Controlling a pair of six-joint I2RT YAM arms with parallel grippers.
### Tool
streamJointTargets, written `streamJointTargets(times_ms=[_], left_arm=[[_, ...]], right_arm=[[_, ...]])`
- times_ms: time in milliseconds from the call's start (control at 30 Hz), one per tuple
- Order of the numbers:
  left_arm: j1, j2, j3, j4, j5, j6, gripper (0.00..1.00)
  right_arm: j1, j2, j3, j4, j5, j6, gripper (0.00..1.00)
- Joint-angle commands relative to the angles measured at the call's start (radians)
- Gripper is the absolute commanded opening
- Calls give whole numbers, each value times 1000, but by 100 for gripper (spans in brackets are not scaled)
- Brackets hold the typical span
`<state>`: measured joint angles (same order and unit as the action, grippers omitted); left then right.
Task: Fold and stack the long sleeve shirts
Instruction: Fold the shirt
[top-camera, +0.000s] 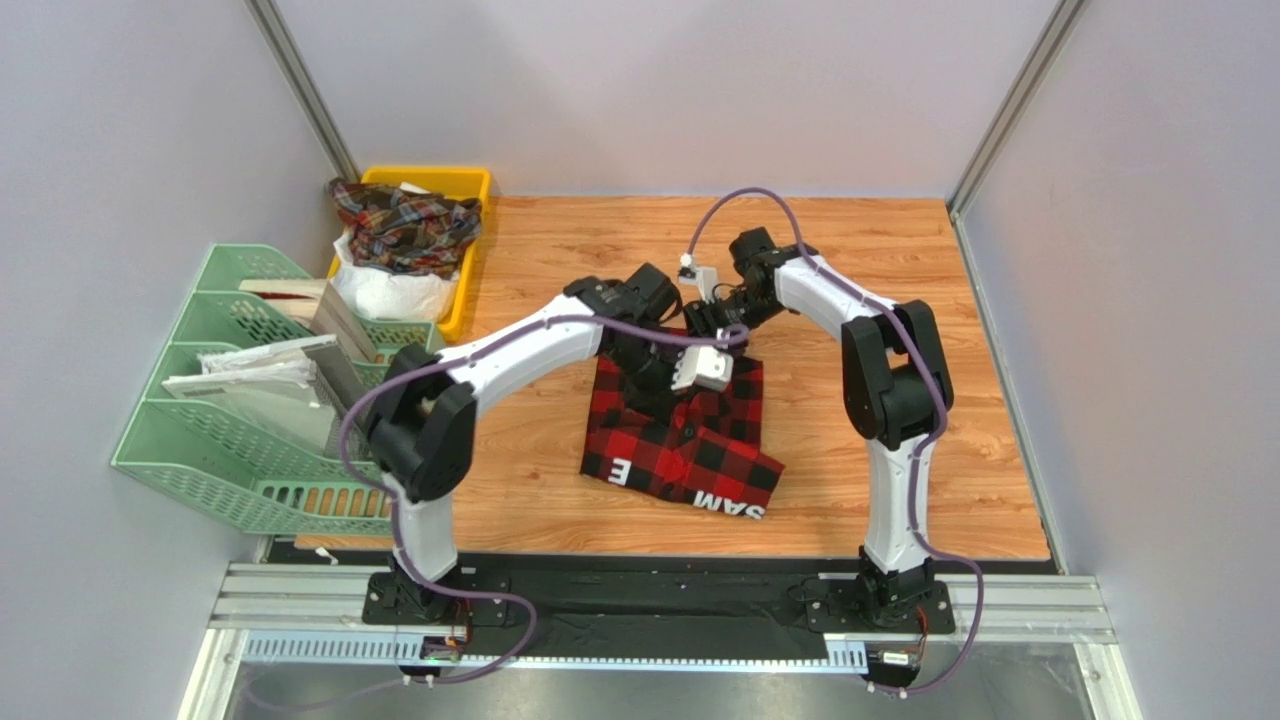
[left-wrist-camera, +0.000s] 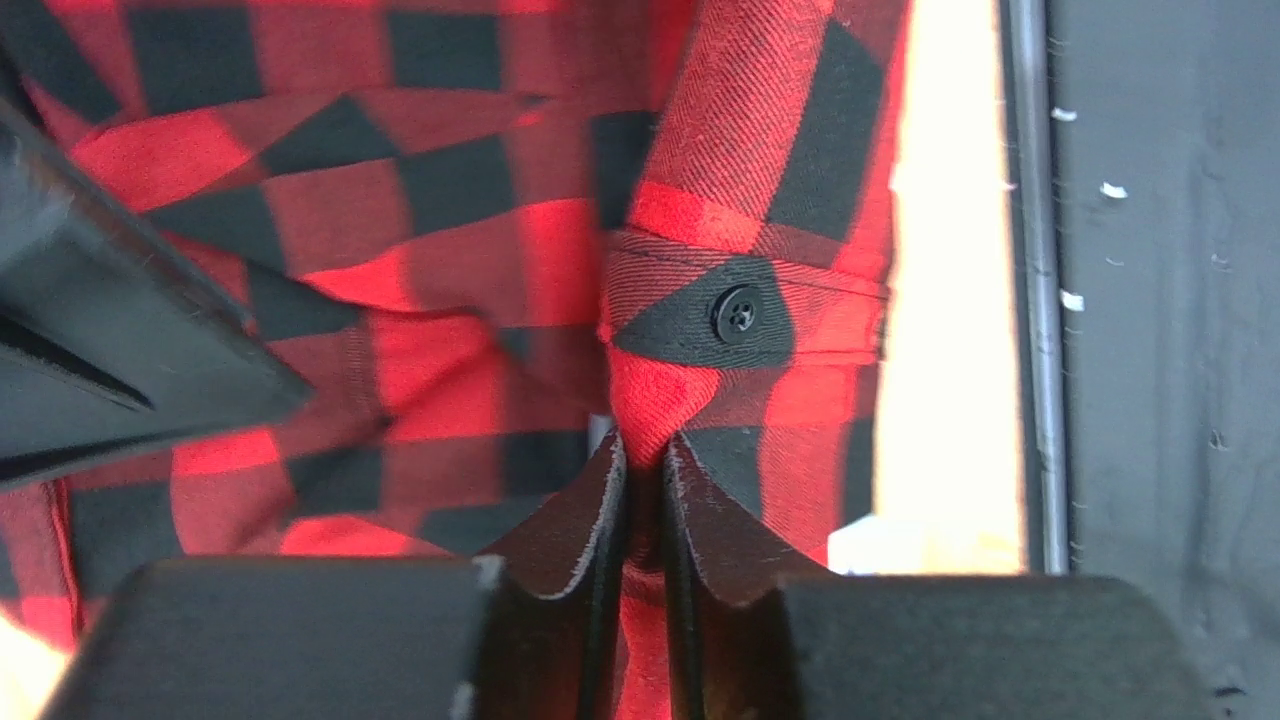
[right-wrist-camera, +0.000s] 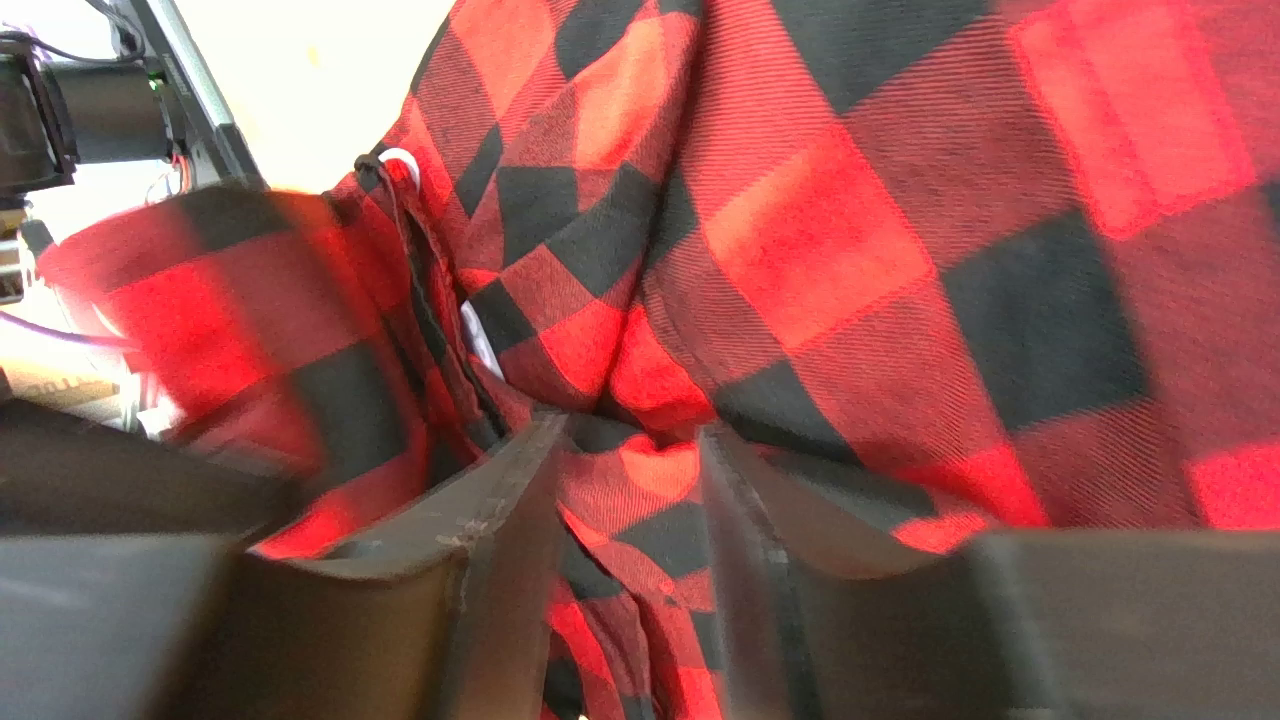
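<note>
A red-and-black buffalo check long sleeve shirt (top-camera: 684, 443) lies partly folded mid-table, with white letters along its near edge. Both arms meet over its far end. My left gripper (top-camera: 669, 387) is shut on a thin ridge of the red cloth (left-wrist-camera: 451, 255), just below a buttoned cuff (left-wrist-camera: 736, 312); in the left wrist view its tips (left-wrist-camera: 643, 450) stand almost together. My right gripper (top-camera: 709, 327) is open, its jaws (right-wrist-camera: 631, 443) well apart, with a loose bunch of the shirt (right-wrist-camera: 902, 225) lying between them. A second, darker plaid shirt (top-camera: 406, 218) lies crumpled in the yellow bin.
The yellow bin (top-camera: 469, 183) stands at the back left with a white bag (top-camera: 376, 288) in it. A green wire rack (top-camera: 226, 405) holding flat items stands along the left edge. Grey walls close in on three sides. The black base rail (left-wrist-camera: 1157, 300) runs along the near edge.
</note>
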<state>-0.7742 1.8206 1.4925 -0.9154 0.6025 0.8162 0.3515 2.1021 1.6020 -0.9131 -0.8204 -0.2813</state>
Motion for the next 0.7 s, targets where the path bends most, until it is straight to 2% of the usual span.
streamJointTargets(times_ms=[0,67,100,133,167,200,267,300,467,600,667], left_arm=[[99,170,156,-99,157,88,20],[153,216,182,-109,157,74,21],[170,245,198,-114,166,64,26],[202,255,202,-123,177,43,29],[219,258,204,-125,192,22,34],[239,247,196,-123,241,-1,41],[298,217,177,-94,301,-92,48],[320,174,138,-73,357,-133,56],[417,30,-30,105,431,-392,58],[434,-17,-145,176,393,-463,59],[437,-9,-173,213,366,-495,59]], right_arm=[[-63,-34,98,-70,-10,-45,52],[-101,-60,122,-117,-5,-55,59],[-114,-76,124,-134,-8,-58,66],[-141,-91,118,-150,-14,-68,68],[-154,-132,92,-171,-19,-79,75],[-176,-157,69,-181,-23,-88,78],[-196,-233,-26,-179,-31,-101,80],[-213,-257,-62,-176,-34,-101,81],[-224,-381,-267,-80,-31,-32,83],[-232,-485,-433,-41,-54,-1,86],[-230,-571,-496,11,-22,8,94]])
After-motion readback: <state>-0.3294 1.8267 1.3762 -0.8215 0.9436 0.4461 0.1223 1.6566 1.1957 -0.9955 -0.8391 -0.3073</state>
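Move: The left gripper still holds the lifted near flap of the shirt. The shirt's far half, where the flap goes, is about 5 cm ahead, 4 cm right and 9 cm below; the flap's left corner is roughly 8 cm left, 1 cm back and 8 cm below. From the right hand, the flap's right corner is some 9 cm right, 15 cm back and 6 cm below, and the far half about 3 cm back, 4 cm left and 5 cm below. Bring the left gripper forward and down some 6 cm with the flap, open to let the cloth go, then swing out left and rise again to about starting height, turning roughly 35 degrees counter-clockwise. Meanwhile open the right gripper wide and lift it off to the right, arcing up over the cloth, then draw it back about 10 cm towards the flap's right corner. ##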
